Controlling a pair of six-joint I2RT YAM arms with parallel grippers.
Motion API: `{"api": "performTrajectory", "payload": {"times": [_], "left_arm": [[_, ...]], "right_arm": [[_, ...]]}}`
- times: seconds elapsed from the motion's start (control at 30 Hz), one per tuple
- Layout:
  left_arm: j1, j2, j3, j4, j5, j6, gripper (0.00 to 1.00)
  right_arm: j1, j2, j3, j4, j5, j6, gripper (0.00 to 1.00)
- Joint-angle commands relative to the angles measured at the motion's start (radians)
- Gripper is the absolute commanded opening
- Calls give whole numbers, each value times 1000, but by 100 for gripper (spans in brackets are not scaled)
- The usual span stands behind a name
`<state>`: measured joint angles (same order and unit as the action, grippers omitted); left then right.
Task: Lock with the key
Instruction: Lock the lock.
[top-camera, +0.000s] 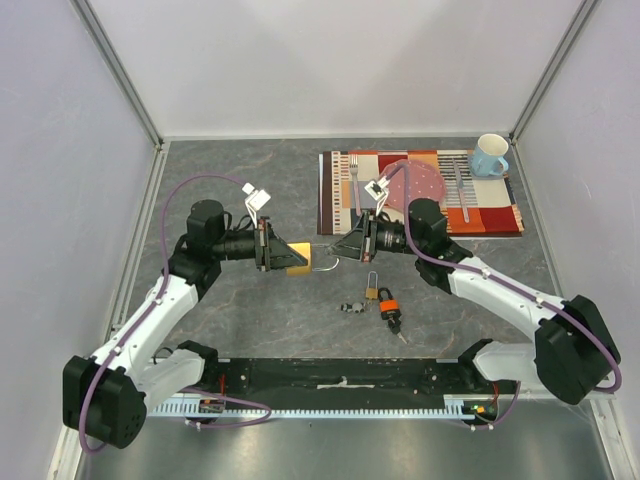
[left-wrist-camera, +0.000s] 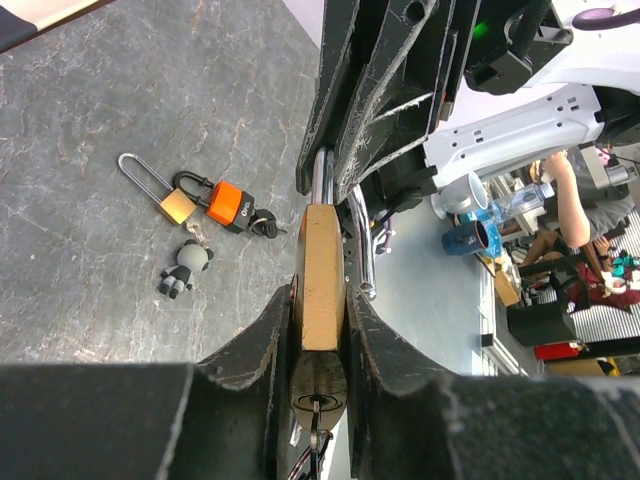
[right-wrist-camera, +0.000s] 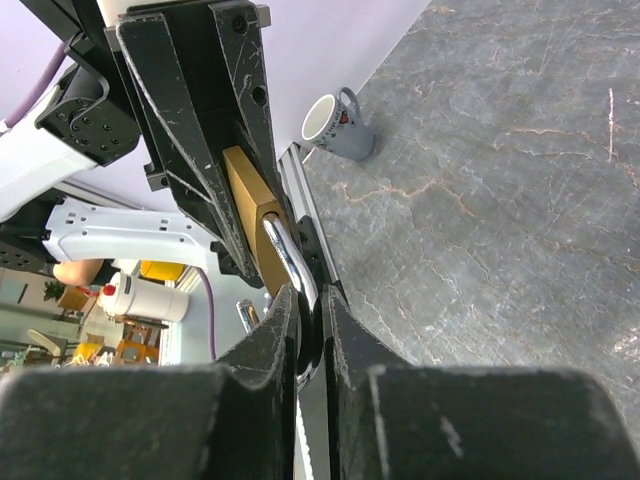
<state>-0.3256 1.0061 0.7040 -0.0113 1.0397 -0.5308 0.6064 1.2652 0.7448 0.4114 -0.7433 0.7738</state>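
My left gripper (top-camera: 290, 258) is shut on the body of a brass padlock (top-camera: 299, 259), held above the table. In the left wrist view the padlock body (left-wrist-camera: 323, 270) sits between my fingers (left-wrist-camera: 262, 335), with a dark key head (left-wrist-camera: 318, 385) and its ring at the lock's near end. My right gripper (top-camera: 347, 246) faces it, shut on the silver shackle (top-camera: 325, 262). The right wrist view shows the shackle (right-wrist-camera: 283, 250) pinched between the pads, running to the brass body (right-wrist-camera: 245, 205). The shackle's free leg (left-wrist-camera: 362, 245) ends beside the body, outside it.
On the table below lie a small long-shackle brass padlock (top-camera: 372, 288), an orange padlock (top-camera: 388, 304) with keys, and a panda keychain (top-camera: 352, 307). At the back right, a striped placemat (top-camera: 495, 215) holds a pink plate (top-camera: 420, 182), cutlery and a blue mug (top-camera: 489, 155).
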Motion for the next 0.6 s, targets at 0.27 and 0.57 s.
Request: {"api": "performTrajectory", "payload": {"times": [0.27, 0.57], "left_arm": [[0, -23, 15, 149, 120, -97, 2], [0, -34, -11, 206, 137, -141, 2]], "right_arm": [[6, -41, -36, 61, -19, -42, 27], [4, -61, -90, 147, -47, 5, 40]]}}
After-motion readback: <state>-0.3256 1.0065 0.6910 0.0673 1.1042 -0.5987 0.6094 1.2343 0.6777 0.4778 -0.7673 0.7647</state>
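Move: The lock's body is already in the left fingers, its middle about 2 cm right of that hand point; the shackle bow sticks out some 8 cm to the right, about 1 cm lower and level fore and aft. The bow is pinched in the right fingertips, about 1 cm back of that hand point, with the body 6 cm left and 2 cm back. Some 21 cm below the right hand, the small padlock lies 6 cm right, level fore and aft; the orange padlock 10 cm right, 3 cm back. The right fingers, pinching the shackle bow at first, open from nearly shut to a bit under half and let go of the shackle, while that hand eases back about 1 cm and sinks slightly, staying right at the bow. The left hand keeps its hold on the lock's body and lifts it about 1 cm while drawing it back just as far, with hardly any wrist turn. ##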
